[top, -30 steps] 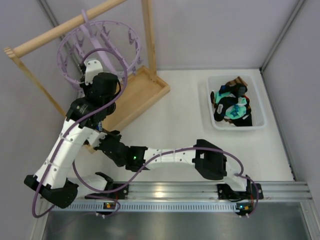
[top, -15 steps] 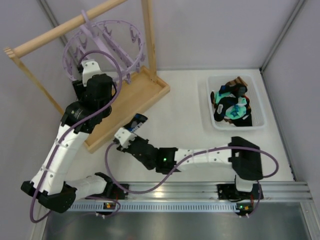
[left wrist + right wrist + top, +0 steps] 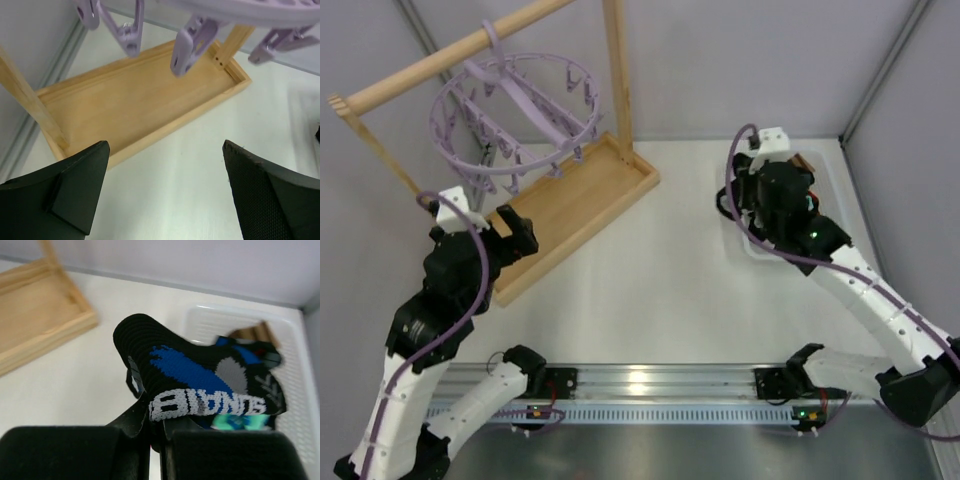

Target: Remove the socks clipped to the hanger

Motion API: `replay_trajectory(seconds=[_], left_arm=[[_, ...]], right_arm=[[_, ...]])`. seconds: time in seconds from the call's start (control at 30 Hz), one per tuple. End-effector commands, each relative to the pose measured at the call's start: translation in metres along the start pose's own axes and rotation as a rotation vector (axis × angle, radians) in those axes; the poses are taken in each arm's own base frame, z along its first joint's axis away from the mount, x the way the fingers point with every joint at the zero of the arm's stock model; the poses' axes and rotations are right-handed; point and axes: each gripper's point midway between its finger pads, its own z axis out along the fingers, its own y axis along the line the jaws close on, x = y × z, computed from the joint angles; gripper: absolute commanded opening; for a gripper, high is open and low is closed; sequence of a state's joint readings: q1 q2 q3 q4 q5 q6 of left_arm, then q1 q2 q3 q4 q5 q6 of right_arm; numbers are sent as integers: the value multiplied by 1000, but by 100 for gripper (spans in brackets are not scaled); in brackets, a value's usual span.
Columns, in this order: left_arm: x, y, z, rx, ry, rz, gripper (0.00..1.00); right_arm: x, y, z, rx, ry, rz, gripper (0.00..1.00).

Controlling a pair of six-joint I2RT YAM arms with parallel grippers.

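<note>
The lavender ring hanger (image 3: pixel 515 105) hangs from the wooden rod, and the clips (image 3: pixel 187 47) that show are bare. My left gripper (image 3: pixel 510 235) (image 3: pixel 165 150) stands wide open with nothing in it, high over the table beside the wooden tray's near corner, below the hanger. My right gripper (image 3: pixel 770 215) (image 3: pixel 157 425) is shut on a black sock with blue and white marks (image 3: pixel 200 380), held above the left side of the white bin (image 3: pixel 845 235) (image 3: pixel 295 365). More socks (image 3: pixel 808 205) lie in that bin, mostly hidden by the arm.
The wooden tray base (image 3: pixel 575 205) (image 3: pixel 135 100) of the rod frame lies at the back left, with an upright post (image 3: pixel 617 70) and a slanted rod (image 3: pixel 440 60). Grey walls close the back and sides. The arms' rail (image 3: pixel 720 385) runs along the near edge.
My left gripper has opened and drawn back from the hanger toward the near left. My right arm has swung from the left-middle across to the bin, carrying the sock. The hanger has shifted.
</note>
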State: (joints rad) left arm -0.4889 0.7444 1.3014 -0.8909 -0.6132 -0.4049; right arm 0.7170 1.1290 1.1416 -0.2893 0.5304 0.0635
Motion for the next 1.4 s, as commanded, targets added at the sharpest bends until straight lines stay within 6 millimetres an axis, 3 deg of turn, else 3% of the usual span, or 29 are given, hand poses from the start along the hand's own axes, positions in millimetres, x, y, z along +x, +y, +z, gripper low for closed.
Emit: replay_trajectory(seconds=[0.0, 0.03, 0.07, 0.13, 0.33, 0.43, 0.47, 0.53, 0.57, 0.63, 0.67, 0.73, 0.77, 0.9, 0.93, 1.03, 1.1, 1.17, 1.2, 1.23, 1.3, 1.33, 1.37], left_arm=[[13, -13, -20, 169, -12, -108, 98], [16, -14, -24, 195, -12, -114, 98], [22, -10, -29, 213, -20, -125, 98], [29, -8, -38, 257, -36, -148, 98], [79, 7, -24, 216, 0, -132, 98], [76, 7, -31, 247, -21, -154, 98], [77, 8, -31, 242, -24, -160, 98], [77, 10, -32, 240, -32, -166, 98], [76, 9, -33, 247, -35, -168, 98], [76, 10, -33, 245, -34, -168, 98], [77, 9, -32, 246, -33, -167, 98], [77, 10, -33, 247, -35, -168, 98], [77, 9, -33, 248, -33, -168, 98], [79, 7, -32, 258, -28, -161, 98], [78, 7, -32, 259, -29, -160, 98], [78, 6, -32, 260, -28, -162, 98], [78, 7, -32, 261, -30, -162, 98], [79, 7, -33, 263, -31, -164, 98], [79, 7, -33, 263, -31, -164, 98], [78, 6, -33, 266, -33, -165, 98], [79, 6, -33, 264, -30, -163, 98], [79, 6, -33, 264, -30, -163, 98], [78, 6, -33, 265, -31, -164, 98]], right_arm=[[-3, -88, 0, 187, 106, 6, 0], [-1, -103, 4, 211, 131, 5, 0], [5, -139, 5, 300, 168, 26, 0], [7, -174, 10, 392, 203, 55, 0], [-4, -208, 40, 451, 224, 81, 0], [-2, -227, 63, 478, 238, 85, 0], [8, -230, 81, 460, 276, 90, 0], [27, -233, 96, 431, 346, 99, 0], [51, -232, 111, 417, 402, 99, 0], [78, -221, 129, 352, 459, 108, 0], [108, -215, 140, 324, 521, 118, 0], [136, -202, 153, 270, 558, 149, 0], [166, -194, 157, 238, 626, 164, 0], [228, -181, 161, 226, 757, 228, 0], [250, -191, 157, 248, 806, 260, 0], [270, -188, 158, 219, 858, 307, 0], [270, -188, 155, 217, 863, 307, 0], [253, -191, 152, 225, 816, 318, 7], [245, -193, 151, 228, 794, 326, 16], [228, -196, 148, 228, 751, 333, 31], [207, -193, 146, 200, 697, 361, 42], [187, -197, 144, 199, 647, 371, 49], [177, -194, 143, 181, 623, 388, 50]])
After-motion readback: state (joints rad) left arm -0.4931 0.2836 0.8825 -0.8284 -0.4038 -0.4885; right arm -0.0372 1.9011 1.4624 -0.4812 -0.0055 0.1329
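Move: The right hand, holding the last black sock (blue-and-white pattern), is taking it to the sock pile in the basket, which lies some 13 cm ahead, 18 cm to its right and 26 cm below. The brown striped sock in the basket's far part is about 22 cm ahead, 17 cm right and 27 cm below; the wooden stand's right corner is some 17 cm ahead, 21 cm left and 29 cm down. From the empty left hand the pile is about 23 cm ahead, 62 cm right and 31 cm below. The right hand carries the sock some 20 cm to the right while turning clockwise, goes on forward over the basket, then sinks about 24 cm onto the pile with its fingers tipping down some 40 degrees, and there opens them to a little under half while easing up slightly. Meanwhile the open, empty left hand backs away and sinks from beneath the hanger, then stays still. ##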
